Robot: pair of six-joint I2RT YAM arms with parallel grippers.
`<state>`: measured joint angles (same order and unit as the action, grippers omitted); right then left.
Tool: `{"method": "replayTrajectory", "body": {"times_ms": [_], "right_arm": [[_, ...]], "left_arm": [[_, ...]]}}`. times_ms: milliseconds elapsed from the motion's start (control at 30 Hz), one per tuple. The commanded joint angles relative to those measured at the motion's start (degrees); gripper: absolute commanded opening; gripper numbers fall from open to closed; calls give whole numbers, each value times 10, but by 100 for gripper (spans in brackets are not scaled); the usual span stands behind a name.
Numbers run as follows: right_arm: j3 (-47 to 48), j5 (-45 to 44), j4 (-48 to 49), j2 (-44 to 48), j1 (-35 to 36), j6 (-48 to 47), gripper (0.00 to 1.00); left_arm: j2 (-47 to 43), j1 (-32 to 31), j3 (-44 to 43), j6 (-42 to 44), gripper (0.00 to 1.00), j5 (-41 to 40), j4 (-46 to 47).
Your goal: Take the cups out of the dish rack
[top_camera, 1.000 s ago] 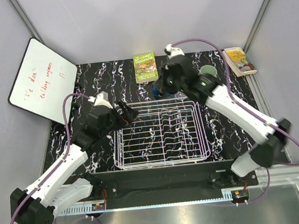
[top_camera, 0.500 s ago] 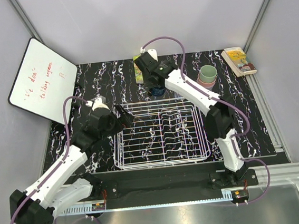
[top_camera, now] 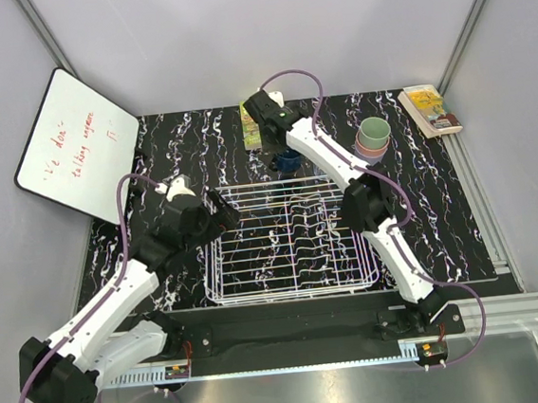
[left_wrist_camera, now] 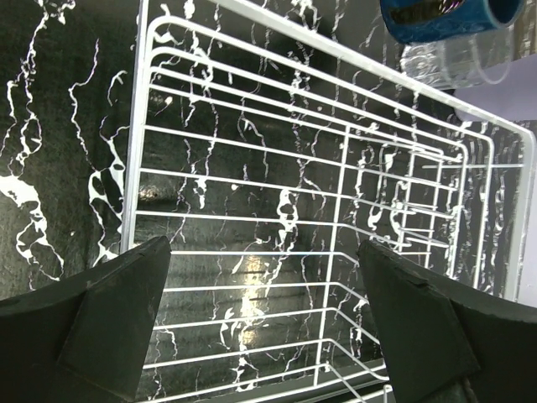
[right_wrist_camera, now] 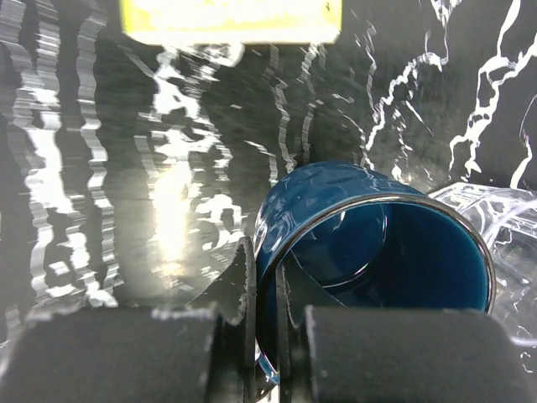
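Note:
The white wire dish rack [top_camera: 288, 247] sits mid-table, and no cup shows inside it. Behind its far edge my right gripper [right_wrist_camera: 264, 260] is shut on the rim of the dark blue cup [right_wrist_camera: 377, 243], one finger inside and one outside. That cup [top_camera: 286, 162] is tipped with its mouth toward the wrist camera. A clear glass cup [right_wrist_camera: 503, 227] lies right beside it. A pale green cup stacked in a pink one [top_camera: 373, 138] stands at the back right. My left gripper [left_wrist_camera: 268, 319] hangs open over the rack's left end [left_wrist_camera: 252, 210], holding nothing.
A green and yellow book [top_camera: 254, 127] lies at the back just beyond the right wrist. Another book [top_camera: 430, 110] lies at the far right corner. A whiteboard [top_camera: 75, 144] leans at the left. The right arm stretches diagonally over the rack's right half.
The right arm has lowered its wrist beside the green book, and its elbow now lies over the rack. The blue cup and left arm have hardly moved.

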<state>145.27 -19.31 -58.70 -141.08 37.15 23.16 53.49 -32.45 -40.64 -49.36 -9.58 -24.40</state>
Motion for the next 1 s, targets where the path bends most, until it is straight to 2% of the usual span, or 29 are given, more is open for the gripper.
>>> {"method": "replayTrajectory", "body": {"times_ms": [0,367,600,667,733,767,833,867,933,967], "right_arm": [[30,2,-8,-20,-9,1,0],[22,23,10,-62,-10,3,0],[-2,38,14,-58,-10,7,0],[-11,39,15,-45,-10,7,8],[-25,30,19,-32,-10,7,19],[-28,24,20,-18,-10,8,29],[-40,15,26,-1,-11,7,37],[-43,11,27,15,-10,6,45],[-44,6,30,31,-10,4,52],[-44,3,31,45,-10,3,60]], "left_arm": [[18,2,2,1,99,-14,9],[28,2,7,4,99,-17,9],[35,2,7,4,99,-13,10],[36,2,6,6,99,-11,10],[38,2,5,8,99,-9,10],[38,2,6,9,99,-9,12],[40,2,7,8,99,-8,11],[41,2,7,8,99,-7,12],[40,2,8,8,99,-8,13],[39,2,9,7,99,-7,13]]}}
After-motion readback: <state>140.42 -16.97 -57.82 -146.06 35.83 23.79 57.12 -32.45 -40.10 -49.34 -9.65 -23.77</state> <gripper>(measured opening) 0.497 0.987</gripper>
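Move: The right hand holds the blue cup by its left rim; the counter spot for it lies about 4 cm right, 1 cm ahead and 12 cm below. The clear glass stands roughly 14 cm right and 1 cm ahead, the green book's middle 18 cm ahead and 4 cm left, and the rack's far rail 5 cm back, centred 1 cm right. From the left hand the spot is some 21 cm ahead, 18 cm right and 12 cm below. Straight down goes the right hand, nearly 8 cm in all, taking the blue cup to the counter between the green book and the rack's far rail, with the fingertips tipping back towards the base by under 10 degrees. It all but pauses low, then the pinch opens to about half around the cup's left rim. The empty left hand, still wide open, sinks about 2 cm over the rack. ##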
